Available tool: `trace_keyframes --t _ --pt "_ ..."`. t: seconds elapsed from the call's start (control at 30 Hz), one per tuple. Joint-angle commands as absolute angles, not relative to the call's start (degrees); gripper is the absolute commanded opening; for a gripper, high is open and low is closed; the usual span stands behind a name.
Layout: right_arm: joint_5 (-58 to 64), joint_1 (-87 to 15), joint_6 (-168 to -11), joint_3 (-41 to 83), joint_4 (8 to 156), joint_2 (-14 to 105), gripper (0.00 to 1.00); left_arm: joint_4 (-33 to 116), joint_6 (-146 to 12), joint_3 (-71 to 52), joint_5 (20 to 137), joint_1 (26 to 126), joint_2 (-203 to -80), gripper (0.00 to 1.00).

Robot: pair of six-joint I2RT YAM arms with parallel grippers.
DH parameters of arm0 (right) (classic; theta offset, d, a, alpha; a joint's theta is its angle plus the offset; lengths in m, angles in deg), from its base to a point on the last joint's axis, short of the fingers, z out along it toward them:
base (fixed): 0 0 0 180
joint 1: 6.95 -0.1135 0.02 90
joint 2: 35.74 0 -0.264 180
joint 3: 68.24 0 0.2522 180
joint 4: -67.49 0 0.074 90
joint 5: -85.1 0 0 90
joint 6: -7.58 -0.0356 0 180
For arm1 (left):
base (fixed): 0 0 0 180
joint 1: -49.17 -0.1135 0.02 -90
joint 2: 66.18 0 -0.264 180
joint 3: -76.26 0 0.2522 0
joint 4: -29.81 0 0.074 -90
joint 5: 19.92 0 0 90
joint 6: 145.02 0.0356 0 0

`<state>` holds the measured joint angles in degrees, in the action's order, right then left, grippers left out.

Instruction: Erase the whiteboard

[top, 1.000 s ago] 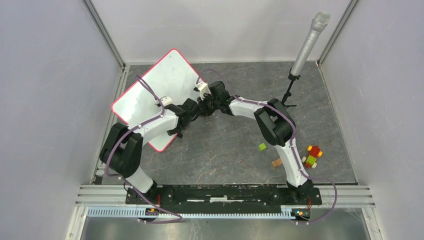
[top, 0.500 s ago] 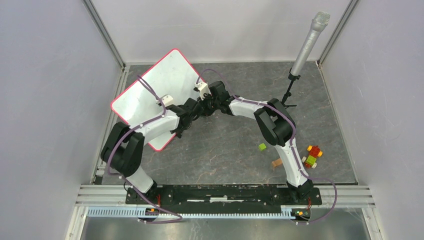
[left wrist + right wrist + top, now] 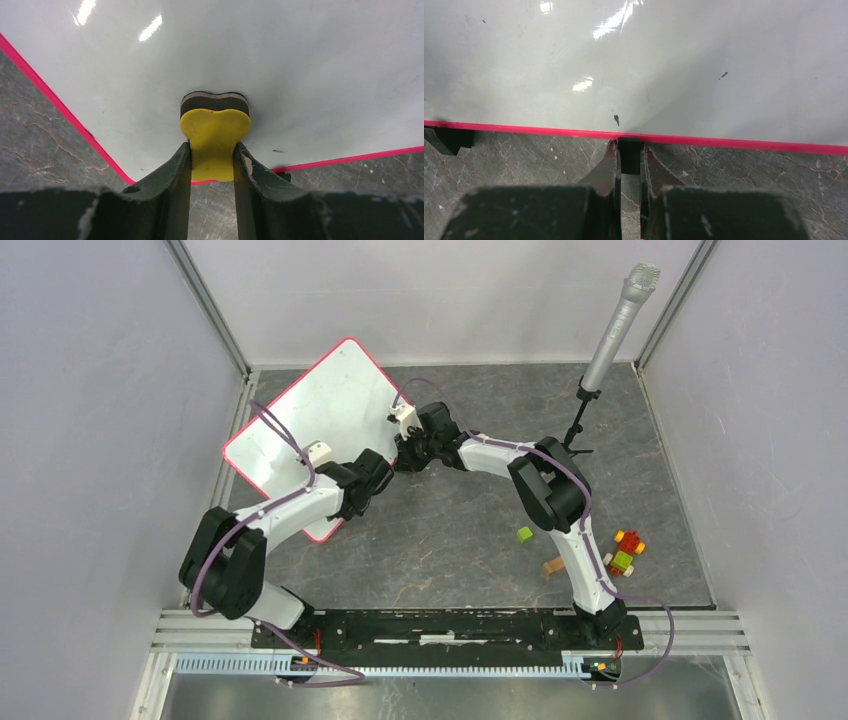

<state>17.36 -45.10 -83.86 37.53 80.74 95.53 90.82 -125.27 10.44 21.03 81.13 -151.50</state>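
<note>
The whiteboard (image 3: 300,420) lies turned like a diamond at the back left, white with a pink rim. My left gripper (image 3: 355,480) is shut on a yellow eraser (image 3: 215,132) whose dark felt presses on the whiteboard (image 3: 300,65) close to its near corner. My right gripper (image 3: 403,452) is shut on a black edge clip (image 3: 630,157) at the whiteboard (image 3: 674,60) rim. A few small dark specks (image 3: 616,119) show on the white surface; no writing is visible in either wrist view.
A microphone on a stand (image 3: 615,325) rises at the back right. Small toy blocks (image 3: 622,552), a green cube (image 3: 524,533) and a wooden piece (image 3: 553,565) lie on the grey floor at the right. Walls close in on three sides.
My left arm has swung left and toward the near edge, dragging the eraser across the board toward its near corner. The right gripper has stayed on the clip.
</note>
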Motion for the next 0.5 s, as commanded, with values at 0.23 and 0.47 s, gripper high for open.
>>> trace_keyframes --t 0.23,0.47 --pt "14.6 -43.6 -82.9 35.7 84.5 93.9 0.27 77.6 -103.2 18.6 41.5 81.8 -134.4 0.20" --pt "13.6 -43.6 -79.5 32.4 84.8 90.2 0.51 75.3 -98.7 21.5 54.3 82.5 -129.1 0.20"
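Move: The left hand, still gripping the yellow eraser low over the whiteboard's near end, heads for the open table some 10 cm to its right, 5 cm back and 5 cm below. The board's near corner is about 5 cm back and 2 cm left, the near clip about 2 cm ahead and 4 cm right. The right hand has the far clip between its fingertips; from it the near clip is 13 cm back and 8 cm left. Carry the eraser off the whiteboard with the left gripper, sweeping about 5 cm right and 3 cm back past the near-clip edge while rising slightly, the wrist turning some 25 degrees clockwise and the grip kept. Meanwhile open the right fingers from around the far clip, then start easing that hand about 1 cm right, away from the board. ##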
